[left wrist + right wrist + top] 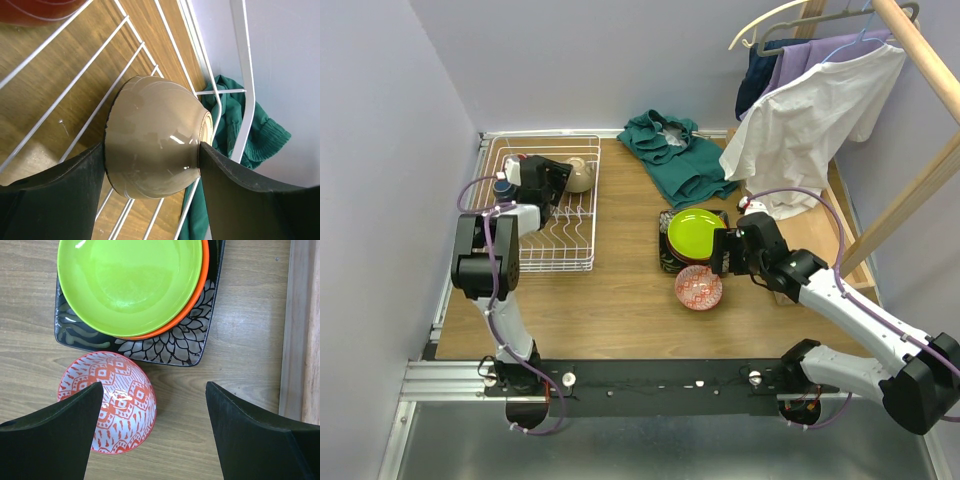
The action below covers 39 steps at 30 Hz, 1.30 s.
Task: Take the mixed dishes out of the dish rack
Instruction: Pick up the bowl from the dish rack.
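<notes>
The white wire dish rack (560, 255) stands at the table's back left. In its far right corner a beige bowl (579, 175) (155, 145) lies on its side. My left gripper (558, 182) (151, 156) is shut on it, one finger on the rim side and one on the foot. A red cup (35, 10) sits farther in the rack. On the table, a lime-green plate (130, 285) lies on an orange plate (192, 307) on the black square floral plate (170, 347). The red-patterned bowl (698, 288) (112, 400) rests in front. My right gripper (720, 252) (155, 395) hovers open by the right edge of the plates, holding nothing.
A green cloth (680, 155) (260, 135) lies crumpled to the right of the rack. A white shirt (810, 120) hangs from a wooden clothes frame (920, 60) at the back right. A long wooden tray (300, 330) runs along the right of the plates.
</notes>
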Motion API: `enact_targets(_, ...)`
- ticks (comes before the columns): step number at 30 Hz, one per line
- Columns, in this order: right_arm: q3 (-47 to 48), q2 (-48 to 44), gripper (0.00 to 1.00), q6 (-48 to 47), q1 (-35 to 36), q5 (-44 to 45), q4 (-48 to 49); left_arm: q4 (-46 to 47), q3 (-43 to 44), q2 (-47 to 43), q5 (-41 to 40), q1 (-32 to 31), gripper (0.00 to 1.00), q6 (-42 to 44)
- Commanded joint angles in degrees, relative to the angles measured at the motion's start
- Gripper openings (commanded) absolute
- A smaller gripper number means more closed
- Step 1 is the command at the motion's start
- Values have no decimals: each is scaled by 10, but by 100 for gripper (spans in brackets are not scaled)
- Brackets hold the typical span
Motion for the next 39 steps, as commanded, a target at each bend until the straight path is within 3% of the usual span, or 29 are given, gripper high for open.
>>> enact_targets(1,8,-9,91,-11,3,-13,17,0,4,-61,-27,4,32,48)
enact_targets(14,8,-14,91,-14,3,-43,35,-110,28,-151,-50,6,24,227)
enact_targets(26,23,7,91,-30,3,-84,77,-199,58,-262,-16,-6,23,506)
enact_targets(31,36,27,91,-32,3,-108,98,-242,62,-308,-1,-33,23,612)
enact_targets(39,63,65,91,-37,3,-154,117,-272,22,-386,-6,-157,24,831)
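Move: The left hand already grips the beige bowl in the rack; the likely drop area, the green-topped plate stack, lies some 26 cm to its right and 19 cm back, about 6 cm lower, with the patterned bowl 11 cm nearer the base than the stack. Still in the rack are the red bowl, about 15 cm left and level, and the blue mug, 19 cm left and 5 cm back. From the right hand the stack is roughly 7 cm ahead, 4 cm left and 9 cm below. Up and back out of the dish rack, the left arm lifts the beige bowl about 16 cm while drawing in some 11 cm, keeping its pinch across the bowl. The hand eases slightly left, then swings right near the end, rolling left side up by some 60 degrees and turning clockwise. The open, empty right hand drifts left above the near side of the plates, rising a little. ##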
